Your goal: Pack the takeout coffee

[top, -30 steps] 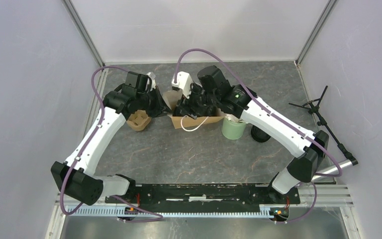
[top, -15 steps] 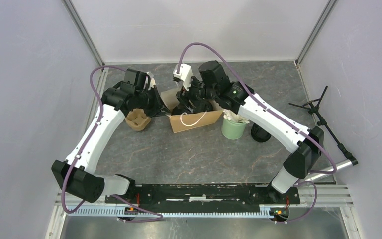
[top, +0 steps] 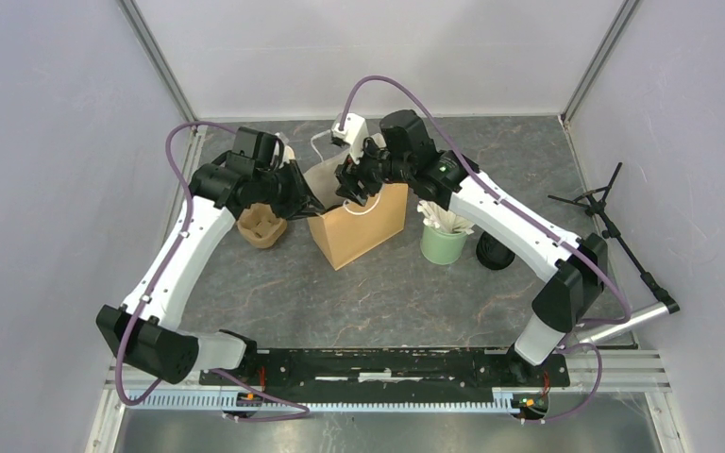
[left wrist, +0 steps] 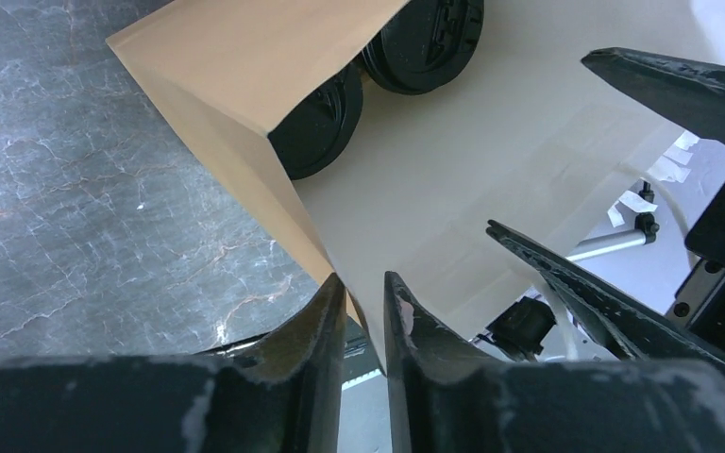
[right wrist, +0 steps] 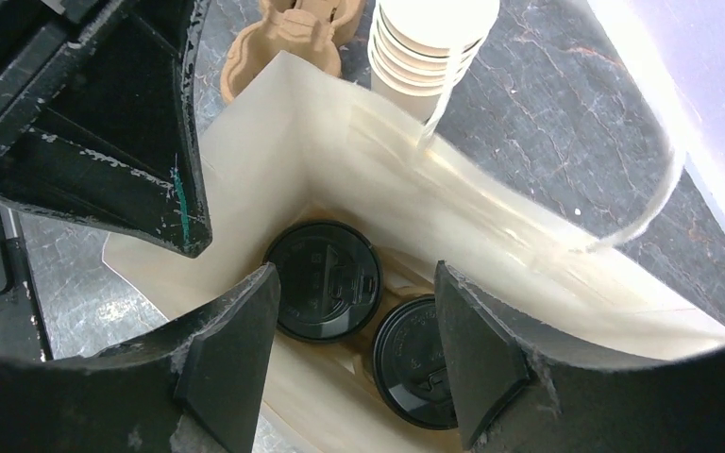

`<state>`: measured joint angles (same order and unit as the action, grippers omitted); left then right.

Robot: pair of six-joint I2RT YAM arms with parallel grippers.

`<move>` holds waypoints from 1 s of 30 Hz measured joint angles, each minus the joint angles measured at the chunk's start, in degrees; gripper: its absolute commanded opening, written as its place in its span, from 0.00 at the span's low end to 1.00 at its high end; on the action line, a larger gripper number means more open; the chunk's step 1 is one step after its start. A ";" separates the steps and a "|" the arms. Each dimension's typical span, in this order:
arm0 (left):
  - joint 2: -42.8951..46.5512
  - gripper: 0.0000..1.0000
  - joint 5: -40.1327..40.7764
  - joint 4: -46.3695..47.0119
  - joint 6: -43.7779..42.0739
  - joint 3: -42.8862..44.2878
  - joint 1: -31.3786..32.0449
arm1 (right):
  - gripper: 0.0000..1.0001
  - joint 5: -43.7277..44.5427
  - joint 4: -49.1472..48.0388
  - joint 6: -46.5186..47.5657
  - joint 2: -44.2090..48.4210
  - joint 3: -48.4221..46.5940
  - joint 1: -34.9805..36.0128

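Observation:
The brown paper bag (top: 363, 226) stands upright mid-table, mouth open. The takeout coffee sits inside it: two black lids (right wrist: 326, 280) (right wrist: 415, 363) side by side at the bottom, also seen in the left wrist view (left wrist: 316, 123) (left wrist: 425, 42). My left gripper (top: 313, 203) is at the bag's left rim. Its fingers (left wrist: 363, 283) stand a little apart with the paper edge (left wrist: 236, 57) between them. My right gripper (top: 349, 189) hovers over the bag's mouth, open wide (right wrist: 354, 271), with nothing between its fingers. A white handle loop (right wrist: 623, 189) hangs beside it.
A stack of lidless cream cups (top: 286, 151) and a brown cardboard cup carrier (top: 262, 226) sit left of the bag. A green cup of white sticks (top: 445, 241) and a black object (top: 494, 253) stand to its right. A black stand (top: 614, 212) leans at the far right.
The bag has gone from tilted to standing upright. The right gripper moved with its top. The left gripper's fingers have parted slightly.

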<state>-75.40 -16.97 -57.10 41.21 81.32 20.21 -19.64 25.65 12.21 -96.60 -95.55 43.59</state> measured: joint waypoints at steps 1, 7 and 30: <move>-0.02 0.29 0.17 -0.13 -0.02 0.28 0.00 | 0.68 -0.07 -0.09 -0.04 -0.02 0.00 0.00; -0.37 0.41 0.87 -0.17 -0.20 3.37 0.00 | 0.75 -0.31 -1.62 -1.14 -0.02 -0.15 0.00; 7.21 1.00 9.51 1.33 -15.43 12.90 0.00 | 0.94 28.70 -5.57 -15.91 24.74 9.16 -0.15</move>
<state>-68.18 -7.46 -55.77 25.78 94.21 20.21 9.06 20.08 -3.70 -71.85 -86.39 43.44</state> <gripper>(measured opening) 0.994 0.970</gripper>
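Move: The paper bag stands about 9 cm ahead of the left hand and 7 to its right, its middle some 12 cm lower; its rim sits between those fingertips. The cup carrier is 10 cm ahead, 17 left. From the right hand the bag's middle is 4 cm ahead, level sideways, 14 cm below; the green straw pot lies about 20 cm right, 2 back. Both hands open wide off the bag, left rising about 11 cm, right rising 13 and swinging 12 cm right. ##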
